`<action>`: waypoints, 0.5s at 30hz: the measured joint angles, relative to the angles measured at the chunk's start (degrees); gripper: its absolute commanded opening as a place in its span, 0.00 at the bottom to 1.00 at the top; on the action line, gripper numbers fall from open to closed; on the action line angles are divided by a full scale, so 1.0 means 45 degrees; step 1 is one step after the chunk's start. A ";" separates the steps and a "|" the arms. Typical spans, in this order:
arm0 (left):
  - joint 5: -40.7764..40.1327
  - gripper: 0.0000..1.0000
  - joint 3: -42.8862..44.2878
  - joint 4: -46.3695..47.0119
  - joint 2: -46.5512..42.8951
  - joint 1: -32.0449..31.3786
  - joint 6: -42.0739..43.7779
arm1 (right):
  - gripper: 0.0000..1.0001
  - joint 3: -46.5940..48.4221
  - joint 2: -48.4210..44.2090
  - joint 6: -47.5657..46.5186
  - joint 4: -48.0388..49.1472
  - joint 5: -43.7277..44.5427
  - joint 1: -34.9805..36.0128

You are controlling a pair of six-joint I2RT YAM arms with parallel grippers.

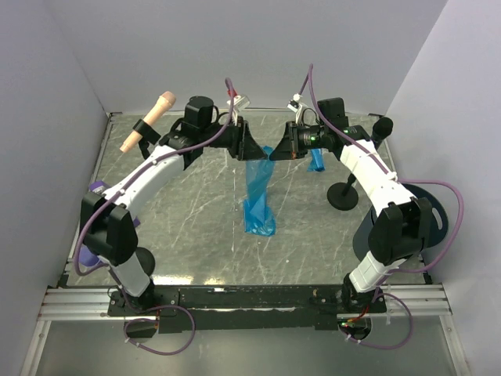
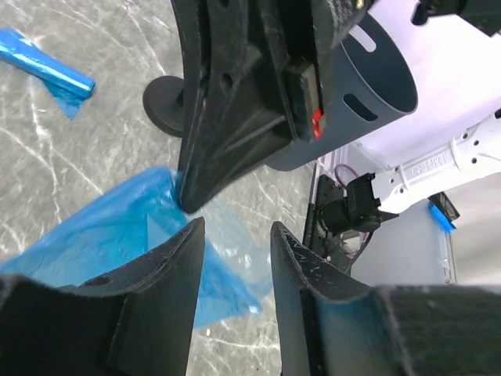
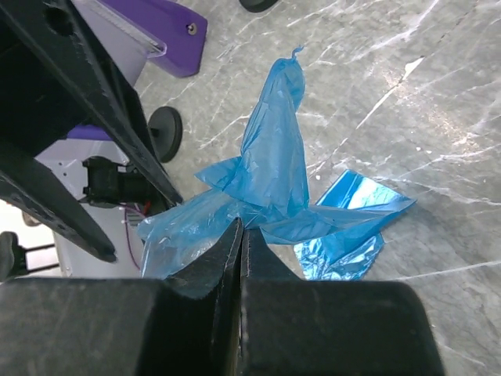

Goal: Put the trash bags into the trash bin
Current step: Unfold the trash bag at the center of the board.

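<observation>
A long blue trash bag (image 1: 258, 196) hangs above the table between the two grippers, its lower end resting on the marble. My right gripper (image 1: 275, 153) is shut on the bag's upper edge (image 3: 270, 168), its jaws pressed together at the film (image 3: 243, 227). Facing it, my left gripper (image 2: 237, 227) is open, and the film shows through the gap beneath it. A small blue roll (image 1: 316, 160) lies on the table behind the right gripper; the left wrist view has it too (image 2: 47, 66). The dark trash bin (image 2: 376, 86) stands at the right, partly hidden by the right arm (image 1: 431, 205).
A black round stand base (image 1: 342, 196) sits between the bag and the bin. At the back left, a microphone (image 1: 149, 121) is clipped on a stand. A purple object (image 3: 168, 27) lies at the table's left edge. Walls close in the left, back and right.
</observation>
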 measured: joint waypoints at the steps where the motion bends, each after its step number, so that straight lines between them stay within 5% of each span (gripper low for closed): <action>1: 0.0058 0.43 0.0155 0.0010 0.0175 -0.0044 -0.0053 | 0.00 0.0000 0.0000 -0.0024 -0.0005 0.0034 0.0000; 5: -0.0185 0.45 0.0457 0.0019 0.0811 -0.0175 -0.0126 | 0.00 0.0000 -0.0005 -0.0126 -0.0010 0.0092 0.0000; 13: -0.1088 0.17 0.0607 -0.0219 0.1326 -0.0199 -0.0034 | 0.00 0.0000 -0.0141 -0.0335 -0.0102 0.0170 0.0000; 15: -0.1365 0.19 0.0743 -0.0384 0.1326 -0.0204 0.0083 | 0.00 0.0000 -0.0141 -0.0384 -0.0112 0.0228 0.0000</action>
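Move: The mouth edge of the trash bag, held in the right fingertips, lies about 3 cm ahead, 3 cm to the right and 3 cm below the left hand. The blue bag roll rests on the table some 18 cm ahead, 17 cm right and 28 cm below; the black stand foot is roughly 3 cm ahead, 24 cm right, also at table height. From the right hand, the mouth edge is level with it, about 2 cm left and 1 cm lower. Hold the bag's mouth edge still in the shut right gripper and bring the left one to it: slide the left fingers about 3 cm down and 3 cm forward, easing slightly right, until the film by the right fingertips sits between them. Then start to shut them from nearly half open to almost closed, pinching the film. ##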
